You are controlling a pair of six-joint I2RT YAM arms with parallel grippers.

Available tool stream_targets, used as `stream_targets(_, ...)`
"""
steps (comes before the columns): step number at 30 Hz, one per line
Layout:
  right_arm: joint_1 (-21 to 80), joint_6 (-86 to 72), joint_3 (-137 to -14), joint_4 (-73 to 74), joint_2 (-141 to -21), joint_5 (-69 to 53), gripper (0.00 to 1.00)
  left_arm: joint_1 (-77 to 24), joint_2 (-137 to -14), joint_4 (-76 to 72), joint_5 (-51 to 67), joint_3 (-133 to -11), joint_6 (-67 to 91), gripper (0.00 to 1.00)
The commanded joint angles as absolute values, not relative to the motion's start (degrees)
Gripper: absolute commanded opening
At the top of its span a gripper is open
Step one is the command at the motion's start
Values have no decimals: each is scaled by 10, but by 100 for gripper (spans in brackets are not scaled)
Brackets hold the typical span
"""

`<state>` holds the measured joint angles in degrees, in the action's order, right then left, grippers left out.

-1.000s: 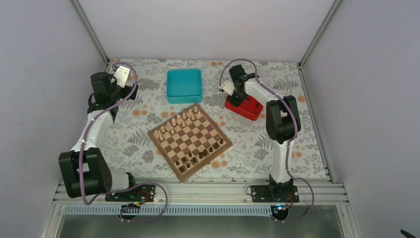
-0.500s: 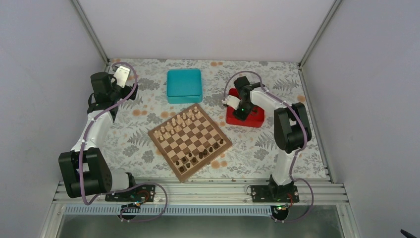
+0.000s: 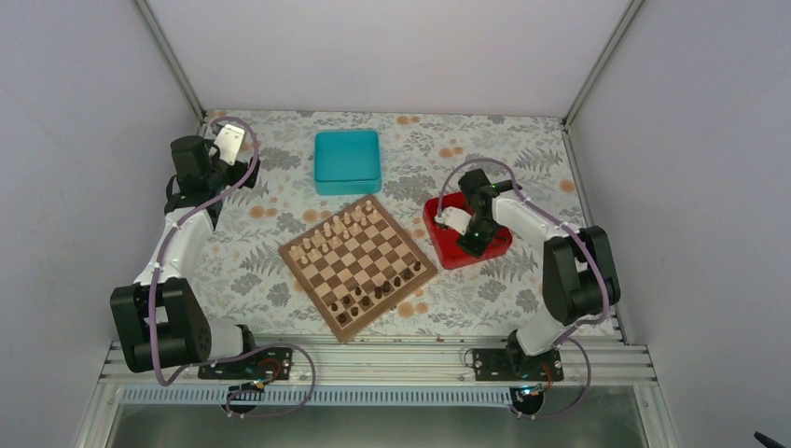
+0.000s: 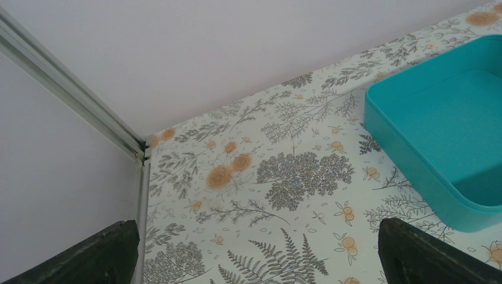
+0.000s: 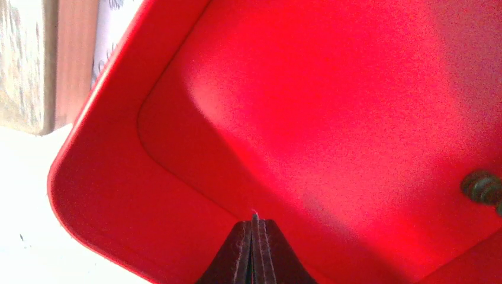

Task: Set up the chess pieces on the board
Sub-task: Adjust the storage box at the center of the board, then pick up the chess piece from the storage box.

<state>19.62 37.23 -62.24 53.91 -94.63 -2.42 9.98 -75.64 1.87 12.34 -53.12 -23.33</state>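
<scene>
The board (image 3: 357,266) lies tilted in the middle of the table. Dark chess pieces (image 3: 378,291) stand in two rows along its near right side, and pale pieces (image 3: 331,233) line the far left side. My right gripper (image 3: 464,227) is down inside the red tray (image 3: 448,250), right of the board. In the right wrist view its fingers (image 5: 254,228) are shut, tips against the red tray's (image 5: 148,195) inner wall, with nothing between them. One dark chess piece (image 5: 482,188) lies in the tray. My left gripper (image 3: 228,140) hangs open at the far left corner, empty (image 4: 254,266).
A teal box (image 3: 347,161) sits behind the board, and its corner (image 4: 450,130) shows at the right of the left wrist view. White walls and metal posts close in the flowered table on three sides.
My right arm has swung nearer and to the right. The red tray has slid and turned with it, from the far right of the board to its right side. The left arm has stayed still.
</scene>
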Motion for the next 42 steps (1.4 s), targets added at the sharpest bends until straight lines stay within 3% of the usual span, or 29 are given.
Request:
stream_targets(1,178,374,-581,559,-910,-10,4,103,-760,15,137,-535,-231,100)
stream_targets(6,163,372,-570,550,-876,-1,6,103,-762,14,140,-535,-231,100)
stream_targets(10,159,367,-613,530,-852,-11,21,103,-768,21,142,-542,-231,100)
stream_targets(12,151,361,-640,523,-852,-13,34,103,-767,22,141,-543,-231,100)
stream_targets(15,135,342,-678,527,-879,-3,38,103,-761,19,137,-539,-231,100)
stream_targets(21,100,306,-720,536,-934,5,40,103,-760,17,138,-536,-232,100)
stream_targets(42,78,310,-678,490,-1007,44,39,103,-762,16,138,-536,-231,100)
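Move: My right hand, fingers shut, is down inside the red storage box by its near wall; the box's middle is about 8 cm ahead and 3 cm left, at nearly my height. A dark chess piece on its floor is some 10 cm ahead and 4 cm right, a little below. The board's middle lies about 38 cm left and 8 cm back. From my left hand the box is roughly 66 cm right, 9 cm back and 20 cm below. With my right fingers shut against the inside of the red box's near wall, I drag the box about 3 cm back and to the right. Then I lift some 7 cm off the wall while swinging about 9 cm forward, opening my fingers part-way and turning the wrist roughly 15 degrees clockwise, and sink again, easing right, towards the dark pieces inside. ##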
